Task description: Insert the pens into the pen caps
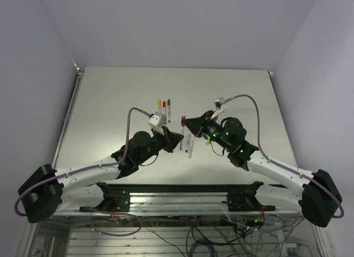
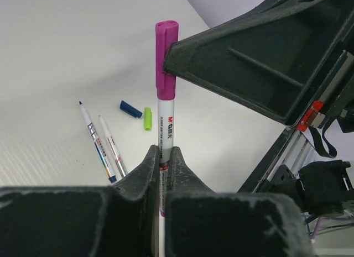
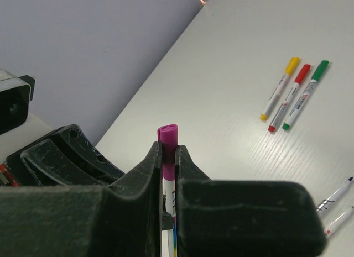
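A silvery pen is held about level between both grippers, with a magenta pen cap over its far end. My left gripper is shut on the barrel. My right gripper is shut on the magenta cap, whose top pokes out past the fingertips. From above, the two grippers meet tip to tip at the table's middle, left and right. Two uncapped pens lie flat on the table, with a blue cap and a light green cap beside them.
Three capped pens, yellow, red and green, lie side by side further back on the white table. They show as a short row just behind the left gripper. Grey walls surround the table.
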Available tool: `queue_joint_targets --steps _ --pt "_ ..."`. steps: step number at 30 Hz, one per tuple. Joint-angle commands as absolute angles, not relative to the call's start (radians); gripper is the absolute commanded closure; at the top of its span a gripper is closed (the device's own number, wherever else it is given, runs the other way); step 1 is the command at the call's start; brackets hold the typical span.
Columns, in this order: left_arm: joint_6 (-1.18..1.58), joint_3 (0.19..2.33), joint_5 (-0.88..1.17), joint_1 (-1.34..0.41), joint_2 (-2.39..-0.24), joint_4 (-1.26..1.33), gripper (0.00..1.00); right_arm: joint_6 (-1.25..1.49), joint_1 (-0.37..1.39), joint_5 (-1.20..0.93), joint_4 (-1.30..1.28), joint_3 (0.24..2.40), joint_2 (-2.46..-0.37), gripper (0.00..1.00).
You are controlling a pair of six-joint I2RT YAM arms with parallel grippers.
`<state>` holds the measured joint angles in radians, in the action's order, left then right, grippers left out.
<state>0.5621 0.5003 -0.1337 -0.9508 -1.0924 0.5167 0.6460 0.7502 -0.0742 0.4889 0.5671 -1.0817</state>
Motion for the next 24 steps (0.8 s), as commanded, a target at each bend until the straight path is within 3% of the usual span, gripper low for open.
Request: queue_joint_targets --steps 1,7,18,24 --pt "0.578 0.617 -0.216 -0.901 -1.052 0.77 0.93 0.634 0.807 -0.18 0.241 0.538 -1.122 1.0" --pt "0.631 0.549 -0.194 -0.902 -1.038 0.681 0.93 0.573 0.808 -0.025 0.144 0.692 -1.134 0.98" --pt "0.715 0.443 -0.306 -0.901 -1.014 0.433 0.93 0.508 0.808 0.227 0.051 0.874 -0.948 0.62" --pt "0.676 0.534 -0.34 -0.887 -1.118 0.392 0.93 0.497 0.807 0.298 -0.043 0.85 -0.843 0.6"
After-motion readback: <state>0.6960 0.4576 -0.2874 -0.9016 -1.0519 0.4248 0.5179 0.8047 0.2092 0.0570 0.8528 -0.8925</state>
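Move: The left hand holds the purple-capped pen upright; the green-capped pen it heads towards lies about 25 cm ahead, 6 cm to the left and 19 cm below, while a loose uncapped pen lies 8 cm ahead and 4 cm right on the table. The right hand grips the purple cap between its fingers, already on the pen; the blue cap is some 10 cm ahead, 10 cm right and 24 cm below. Right hand releases the purple cap, rising 10 cm and rightward; left carries its pen 4 cm left, dipping. ##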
